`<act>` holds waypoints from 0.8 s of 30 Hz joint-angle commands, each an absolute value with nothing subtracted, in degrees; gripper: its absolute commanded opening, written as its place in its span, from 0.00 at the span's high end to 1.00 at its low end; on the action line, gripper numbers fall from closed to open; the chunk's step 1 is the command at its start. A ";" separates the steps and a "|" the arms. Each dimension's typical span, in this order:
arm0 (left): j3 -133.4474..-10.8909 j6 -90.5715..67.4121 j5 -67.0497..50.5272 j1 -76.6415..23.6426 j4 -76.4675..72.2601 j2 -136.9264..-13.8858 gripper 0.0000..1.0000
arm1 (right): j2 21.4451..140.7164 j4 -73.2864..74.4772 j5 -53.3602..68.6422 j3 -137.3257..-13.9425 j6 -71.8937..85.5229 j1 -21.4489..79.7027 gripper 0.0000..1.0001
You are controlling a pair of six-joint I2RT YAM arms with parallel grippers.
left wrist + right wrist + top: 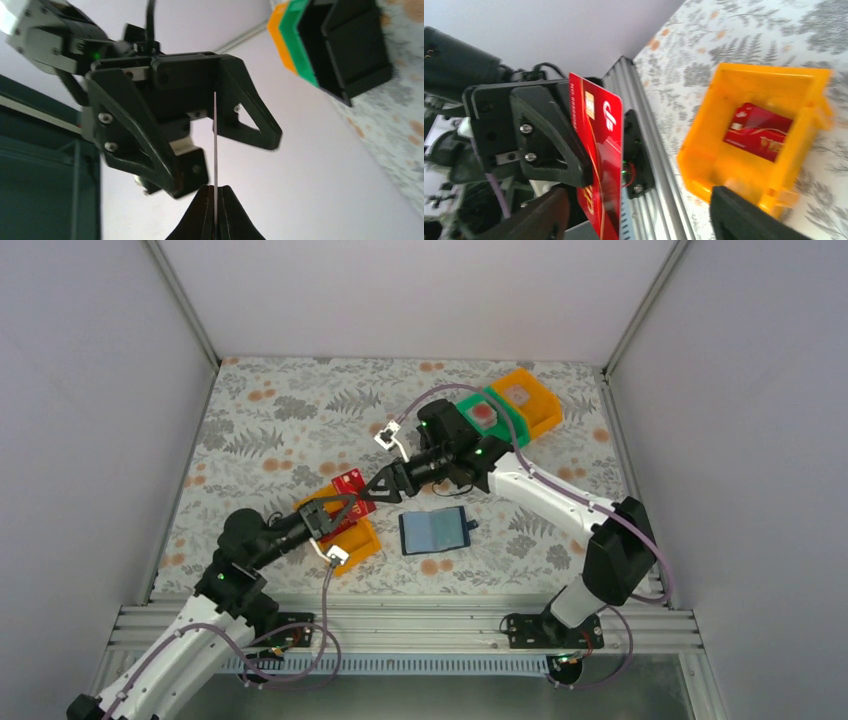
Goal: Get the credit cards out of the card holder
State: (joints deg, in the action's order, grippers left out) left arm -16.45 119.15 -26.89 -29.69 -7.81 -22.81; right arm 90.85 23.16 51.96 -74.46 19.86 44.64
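A red credit card (350, 483) is held roughly flat above the table, and my left gripper (338, 508) is shut on it. The left wrist view shows this card (215, 145) as a thin line pinched between my left gripper (215, 207). My right gripper (378, 484) stands open around the same card (596, 145), and its fingers (744, 215) do not touch it. The dark navy card holder (434, 531) lies open and flat on the table, to the right of both grippers. Another red card (756, 131) lies in the orange bin (704, 165) below.
The orange bin (362, 543) sits under my left gripper, near the table's front edge. Orange, green and black bins (515, 405) stand side by side at the back right behind the right arm, also seen in the left wrist view (325, 45). An aluminium rail (400, 625) borders the front.
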 commanded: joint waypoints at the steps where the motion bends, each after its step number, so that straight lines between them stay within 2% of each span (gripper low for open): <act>1: -20.86 120.08 -18.13 -30.71 11.28 -21.52 0.98 | 86.07 26.20 42.13 -74.74 19.61 41.07 0.09; 2: -22.99 116.84 -15.33 -31.09 14.93 -21.96 0.98 | 84.33 26.35 39.59 -73.95 19.91 39.82 0.02; 3: -25.90 112.63 -12.76 -31.30 19.21 -23.23 0.98 | 82.30 26.88 36.62 -73.31 19.99 38.83 0.01; 7: -47.23 91.29 -9.81 -32.51 43.08 -37.46 0.98 | 80.18 30.25 31.29 -72.33 18.15 36.07 0.01; 9: -58.69 69.79 -7.73 -33.45 48.35 -47.61 0.98 | 79.82 31.55 29.51 -71.97 17.57 35.36 0.01; 12: -70.59 51.18 -7.76 -34.25 58.70 -59.73 0.98 | 79.18 32.53 26.42 -71.33 17.53 34.46 0.01; 15: -74.90 37.62 -11.83 -34.70 65.78 -67.65 0.98 | 78.13 32.22 25.90 -70.44 17.72 33.95 0.01; 18: -74.08 32.31 -13.33 -34.89 65.91 -70.74 0.98 | 76.95 31.02 27.48 -69.02 18.09 33.85 0.01; 24: -70.45 24.99 0.83 -34.89 62.08 -76.11 0.98 | 73.89 31.01 25.19 -66.83 19.39 33.85 0.01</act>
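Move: The left gripper already pinches the red card; the orange bin to take it to lies about 5 cm ahead, 7 cm to the left and 23 cm below, with another red card inside near its middle. The open card holder lies some 16 cm to the left hand's right, 5 cm ahead and 24 cm down. From the right gripper, the bin is about 4 cm ahead, 10 cm left and 23 cm below. Keep the red card pinched in the left gripper and carry it forward about 5 cm in an arc, rising some 6 cm before sinking to 5 cm below the start, while swinging the fingers from level to mostly down, towards the orange bin. Meanwhile open the already parting right fingers fully and draw them clear, about 10 cm right and 8 cm forward. ##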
